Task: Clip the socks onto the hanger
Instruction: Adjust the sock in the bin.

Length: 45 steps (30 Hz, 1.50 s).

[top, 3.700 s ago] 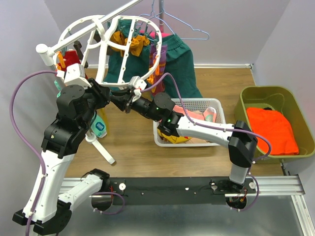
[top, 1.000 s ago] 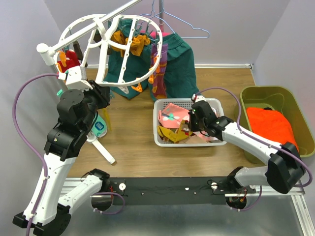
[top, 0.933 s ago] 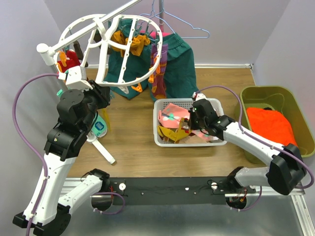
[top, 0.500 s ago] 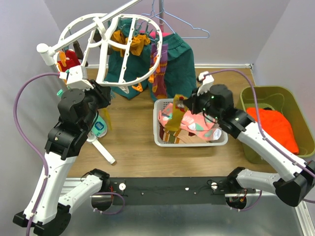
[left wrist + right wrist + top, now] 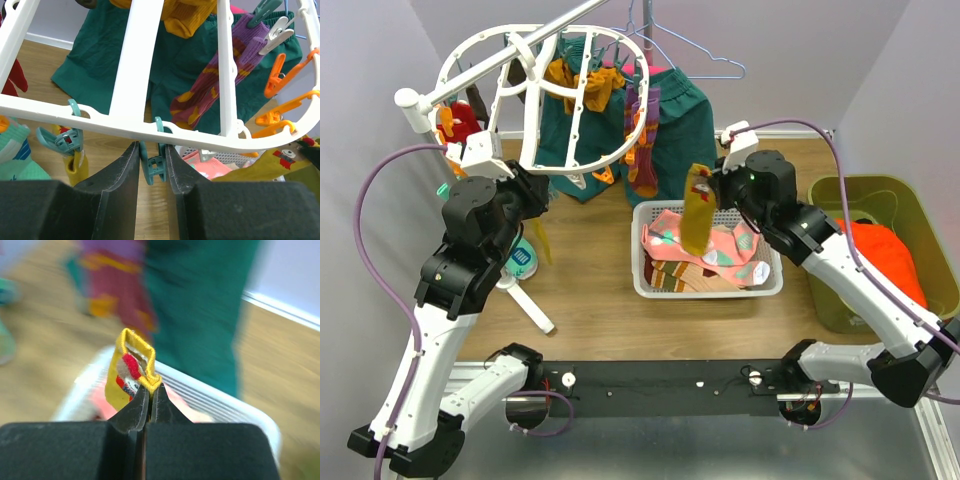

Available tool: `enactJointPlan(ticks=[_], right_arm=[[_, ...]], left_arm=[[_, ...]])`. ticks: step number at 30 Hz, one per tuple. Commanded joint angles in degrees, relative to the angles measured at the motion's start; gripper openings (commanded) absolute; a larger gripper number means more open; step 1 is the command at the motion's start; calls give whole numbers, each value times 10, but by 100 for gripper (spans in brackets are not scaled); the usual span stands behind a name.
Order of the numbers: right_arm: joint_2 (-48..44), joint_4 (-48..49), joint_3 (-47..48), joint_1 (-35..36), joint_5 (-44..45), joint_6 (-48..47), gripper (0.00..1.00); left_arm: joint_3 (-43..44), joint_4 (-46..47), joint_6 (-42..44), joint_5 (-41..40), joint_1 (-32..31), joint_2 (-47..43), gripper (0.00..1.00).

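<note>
The white lattice hanger (image 5: 535, 95) hangs at the top left with orange and teal clips. Mustard (image 5: 582, 82), maroon striped (image 5: 643, 135) and red (image 5: 460, 122) socks hang from it. My left gripper (image 5: 546, 190) is under its near rim; in the left wrist view it (image 5: 151, 148) is shut on a teal clip (image 5: 152, 167) below the rim (image 5: 100, 120). My right gripper (image 5: 717, 188) is shut on the cuff of a mustard sock (image 5: 697, 215) and holds it above the basket; the right wrist view shows the gripper (image 5: 149, 391) pinching the cuff (image 5: 131, 367).
A white mesh basket (image 5: 760, 285) in the middle holds pink, teal and tan socks (image 5: 705, 250). A dark green garment (image 5: 680, 120) and wire hangers (image 5: 690, 55) hang behind. An olive bin (image 5: 840, 195) with orange cloth (image 5: 885, 255) stands right. The rack's white foot (image 5: 527, 303) is left.
My right gripper went from the hanger down into the basket, closed on the mustard sock and lifted it up and back. The left gripper has stayed at the teal clip.
</note>
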Motion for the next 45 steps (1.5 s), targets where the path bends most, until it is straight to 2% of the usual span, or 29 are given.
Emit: enactJointPlan(ticks=[1, 4, 6, 10, 13, 14, 19, 23, 24, 29, 30, 33, 39, 42, 45], right_arm=[[-37, -83, -17, -2, 262, -54, 1], [-47, -87, -29, -1, 322, -90, 1], [-43, -82, -51, -2, 316, -109, 1], [3, -73, -101, -2, 220, -64, 1], [78, -60, -137, -1, 167, -14, 2], [121, -48, -141, -2, 156, -11, 3], [221, -1, -132, 15, 74, 57, 5], [256, 4, -87, 44, 23, 82, 16], [259, 5, -80, 47, 9, 89, 24], [253, -5, -54, 51, -138, 94, 39], [252, -13, -47, 51, -152, 88, 45], [238, -51, -37, 51, -167, 70, 55], [211, -86, -46, 51, -70, 27, 63], [218, -104, -39, 51, -84, -4, 64], [219, -108, -34, 51, -175, -43, 64]], left_arm=[[10, 4, -4, 9, 1, 0, 0], [12, 4, -3, 6, 1, -1, 0], [10, 3, -2, 5, 1, -4, 0], [6, 0, -2, 6, 1, -4, 0], [4, -2, -2, 7, 1, -5, 0], [3, -2, -2, 7, 1, -6, 0], [3, -4, -2, 9, 0, -7, 0], [-1, -3, -6, 11, -1, -10, 0], [-2, -3, -6, 11, -1, -10, 0], [-3, -3, -5, 10, -1, -10, 0], [-3, -2, -5, 9, -1, -11, 0], [-6, -1, -5, 11, -1, -12, 0], [-11, 2, -6, 13, -1, -13, 0], [-10, 2, -4, 14, -1, -13, 0], [-10, 1, -4, 12, -1, -15, 0]])
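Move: The laundry basket, where the dangling mustard sock is to go, has its middle about 28 cm below the right hand, roughly 3 cm back and 3 cm to its right. Inside, the pink socks lie some 2 cm back and 1 cm right of this hand; the brown-striped sock is about 8 cm back and 5 cm left, both also some 28 cm down. From the left hand the basket is about 27 cm right, 3 cm ahead and 35 cm below. Swinging right about 9 cm first, the right hand carries the pinched mustard sock over the basket, then plunges some 25 cm into it, tipping its fingers about 30 degrees downward. Low down the fingers open and let the sock go; still opening wide, the hand sweeps about 10 cm left, rising slightly and easing back. ##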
